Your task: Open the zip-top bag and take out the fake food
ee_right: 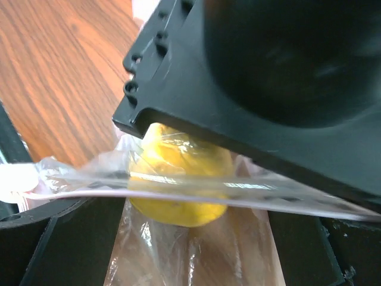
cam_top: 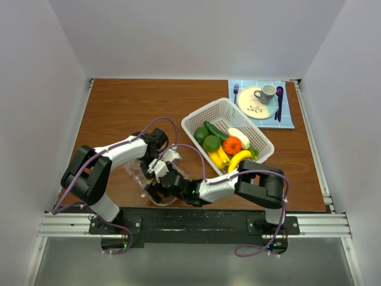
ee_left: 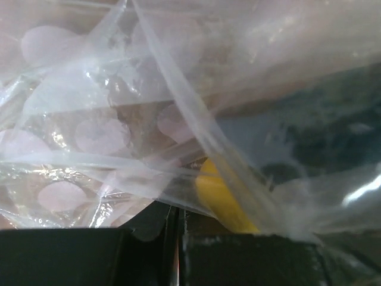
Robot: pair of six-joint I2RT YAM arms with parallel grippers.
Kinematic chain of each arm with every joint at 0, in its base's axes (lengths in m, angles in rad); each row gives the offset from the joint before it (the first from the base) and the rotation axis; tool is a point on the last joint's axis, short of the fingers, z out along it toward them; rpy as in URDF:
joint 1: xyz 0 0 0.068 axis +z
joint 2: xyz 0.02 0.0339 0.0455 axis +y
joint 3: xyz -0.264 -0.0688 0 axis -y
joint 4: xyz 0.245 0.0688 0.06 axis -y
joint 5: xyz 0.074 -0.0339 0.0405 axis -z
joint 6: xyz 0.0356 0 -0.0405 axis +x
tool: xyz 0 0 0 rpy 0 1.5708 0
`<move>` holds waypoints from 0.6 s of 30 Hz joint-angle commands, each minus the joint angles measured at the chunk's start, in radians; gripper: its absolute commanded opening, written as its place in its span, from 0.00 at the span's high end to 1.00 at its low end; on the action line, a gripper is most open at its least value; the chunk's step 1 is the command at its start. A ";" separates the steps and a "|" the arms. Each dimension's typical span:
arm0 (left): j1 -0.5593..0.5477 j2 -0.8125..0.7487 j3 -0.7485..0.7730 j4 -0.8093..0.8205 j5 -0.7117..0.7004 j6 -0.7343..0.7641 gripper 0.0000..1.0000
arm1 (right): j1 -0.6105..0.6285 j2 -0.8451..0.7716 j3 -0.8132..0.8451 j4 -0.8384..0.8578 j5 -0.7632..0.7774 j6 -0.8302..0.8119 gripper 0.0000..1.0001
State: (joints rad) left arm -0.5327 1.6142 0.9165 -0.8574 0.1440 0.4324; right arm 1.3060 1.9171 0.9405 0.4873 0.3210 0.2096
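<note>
The clear zip-top bag (cam_top: 138, 177) lies crumpled on the table near the front left. One yellow piece of fake food (ee_right: 178, 179) is inside it, just behind the pinkish zip strip (ee_right: 286, 199); it also shows in the left wrist view (ee_left: 223, 199). My left gripper (cam_top: 156, 170) is shut on a fold of the bag's plastic (ee_left: 178, 196). My right gripper (cam_top: 156, 189) is open at the bag's mouth, one finger (ee_right: 59, 244) on each side of the yellow piece, not touching it. The left gripper's black body fills the top of the right wrist view.
A white perforated basket (cam_top: 196, 116) right of centre holds several fake fruits and vegetables (cam_top: 223, 146). A cream plate with a grey mug (cam_top: 257, 102), a fork and a purple spoon sit on a blue mat at the back right. White walls enclose the table.
</note>
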 commanded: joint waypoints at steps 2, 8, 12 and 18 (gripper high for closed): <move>-0.026 0.007 0.044 -0.002 0.117 -0.007 0.97 | -0.001 0.013 0.017 0.065 -0.028 0.014 0.01; -0.027 0.013 0.038 0.012 0.091 -0.007 0.97 | -0.002 -0.013 0.014 0.060 -0.019 0.014 0.13; -0.026 0.041 -0.036 0.078 -0.107 0.002 0.97 | -0.001 -0.061 -0.017 0.062 0.000 -0.001 0.20; 0.017 0.088 -0.093 0.132 -0.187 0.017 0.95 | -0.001 -0.121 -0.075 0.056 0.032 -0.003 0.50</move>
State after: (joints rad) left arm -0.5434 1.6276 0.9035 -0.8295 0.0433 0.4294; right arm 1.3067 1.8767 0.8978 0.4931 0.3210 0.2161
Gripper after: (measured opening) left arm 0.043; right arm 0.612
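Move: Just beyond the right hand's wide-open fingers lies the last yellow fake fruit, its middle about 2 cm ahead, 2 cm left and 2 cm below. The bag's zip lip crosses over this hand's fingertips, about 1 cm ahead, 1 cm left and 2 cm up; the white basket is roughly 18 cm ahead and 28 cm right. From the left hand's shut, downward-pointing fingers, the yellow fruit lies some 4 cm back, 1 cm right and 1 cm up. Closing around the yellow fruit, the right fingers go from wide open to a bit over half open, one coming up along each side, while the hand all but stays, then eases about 1 cm right and up. The left hand, still shut in the bag's plastic, holds at first, then shifts nearly 2 cm left and a little forward, away from the fruit, tilting some 5 degrees. ##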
